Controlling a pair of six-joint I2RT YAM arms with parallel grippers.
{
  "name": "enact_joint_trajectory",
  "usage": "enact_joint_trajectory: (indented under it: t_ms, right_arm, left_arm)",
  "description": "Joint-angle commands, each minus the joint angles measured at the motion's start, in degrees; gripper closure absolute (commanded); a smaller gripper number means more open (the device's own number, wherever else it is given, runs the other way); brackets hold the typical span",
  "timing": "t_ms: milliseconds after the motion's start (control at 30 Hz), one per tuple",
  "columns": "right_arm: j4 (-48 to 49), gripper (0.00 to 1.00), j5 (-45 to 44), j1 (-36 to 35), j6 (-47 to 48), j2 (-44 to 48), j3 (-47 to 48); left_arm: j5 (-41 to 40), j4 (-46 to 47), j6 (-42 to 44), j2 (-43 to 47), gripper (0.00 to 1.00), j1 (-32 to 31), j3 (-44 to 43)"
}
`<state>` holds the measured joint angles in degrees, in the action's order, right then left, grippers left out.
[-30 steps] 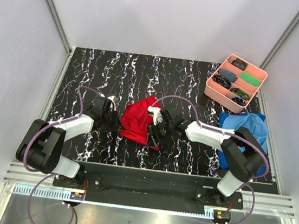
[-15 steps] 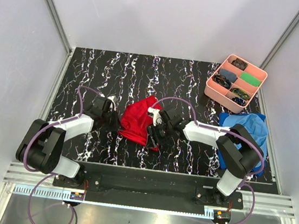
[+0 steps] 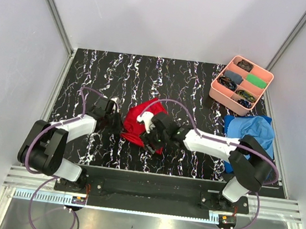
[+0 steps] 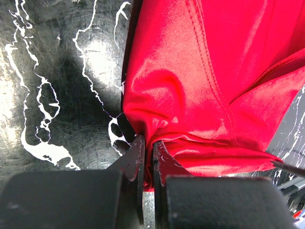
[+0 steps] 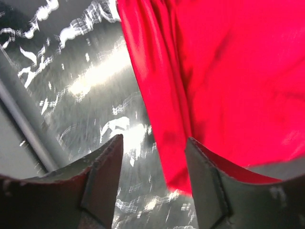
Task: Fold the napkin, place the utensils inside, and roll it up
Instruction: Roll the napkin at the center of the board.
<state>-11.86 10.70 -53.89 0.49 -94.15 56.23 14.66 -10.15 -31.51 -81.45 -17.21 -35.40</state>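
The red napkin [image 3: 139, 121] lies bunched on the black marbled table [image 3: 146, 74], between the two arms. My left gripper [image 3: 116, 124] is shut on the napkin's left edge; in the left wrist view the cloth [image 4: 200, 86] is pinched between the closed fingers [image 4: 135, 160]. My right gripper [image 3: 148, 138] is open over the napkin's near right edge; in the right wrist view the cloth [image 5: 228, 76] hangs between the spread fingers [image 5: 106, 164], a corner of it reaching down to the tips. The orange utensils are not in view.
A pink tray [image 3: 240, 85] with divided compartments of small items stands at the back right. A blue cloth [image 3: 251, 132] lies at the right edge, beside the right arm. White walls enclose the table on three sides.
My right gripper has moved left along the napkin's near edge, over the cloth. The napkin has bunched a little. The left gripper has held still.
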Motion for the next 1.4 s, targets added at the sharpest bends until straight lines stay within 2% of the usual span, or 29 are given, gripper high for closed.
enact_joint_trajectory:
  t_ms: [0,33,267,533,700,800,933,1067,1167,1200,1300,1333,1367]
  right_arm:
    - [11.3,0.35,-13.9,-5.1,11.1,0.3,-1.1]
    - [14.6,0.35,-14.6,-6.7,13.0,-0.7,-1.0]
    - [20.2,0.36,-21.9,-13.2,19.8,-9.5,1.2]
    - [24.6,0.36,-31.1,-13.4,22.3,-15.4,1.5]
    - [23.0,0.38,-30.8,-13.3,22.9,-17.8,2.4]
    - [21.1,0.44,-29.1,-13.2,21.7,-19.1,3.4]
    - [17.9,0.65,-24.4,-12.8,20.3,-20.0,4.1]
    - [12.5,0.8,-17.0,-11.9,17.8,-19.5,4.9]
    - [9.2,0.87,-10.9,-10.5,15.3,-18.1,5.2]
    - [8.3,0.88,-9.3,-10.2,14.5,-17.6,5.3]
    - [6.3,0.91,-3.9,-8.8,12.4,-16.9,5.5]
    - [5.7,0.91,-1.8,-8.4,11.9,-16.8,5.7]
    - [5.0,0.92,-0.8,-7.7,11.3,-16.7,5.7]
  left_arm:
    - [-0.4,-2.1,1.7,-2.0,1.0,0.2,-1.2]
    - [-0.3,-2.2,1.7,-2.1,1.0,0.2,-1.3]
    - [-0.1,-2.2,1.8,-2.9,1.0,0.2,-1.3]
    - [0.1,-2.1,2.0,-3.3,1.0,0.2,-1.3]
    - [0.2,-2.0,2.1,-3.2,1.0,0.2,-1.3]
    - [0.4,-1.9,2.1,-2.8,1.0,0.2,-1.3]
    - [1.4,-1.1,2.2,-2.6,1.0,0.2,-1.2]
    - [2.4,0.0,2.1,-1.3,0.99,0.2,-0.9]
    - [1.2,0.5,1.7,0.2,0.84,0.2,-0.5]
    - [0.9,0.8,1.5,0.7,0.76,0.3,-0.2]
    - [-0.9,1.4,0.7,3.0,0.64,0.6,0.8]
    - [-1.5,1.5,0.2,3.7,0.56,0.8,1.3]
    - [-2.4,1.6,0.0,5.0,0.53,1.0,1.6]
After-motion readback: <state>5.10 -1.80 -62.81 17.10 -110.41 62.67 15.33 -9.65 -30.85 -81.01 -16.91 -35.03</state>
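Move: The left hand still pinches the napkin's near-left end. The right hand goes for the edge beside that grip, about 8 cm to its left, 3 cm ahead and 4 cm below. From the right hand, the napkin's main body is centred roughly 9 cm ahead and 2 cm left, 5 cm lower. From the left hand, the edge is about 2 cm right and 2 cm back. Right hand goes about 8 cm left and 4 cm down, pinches napkin's left end as left fingers part. ##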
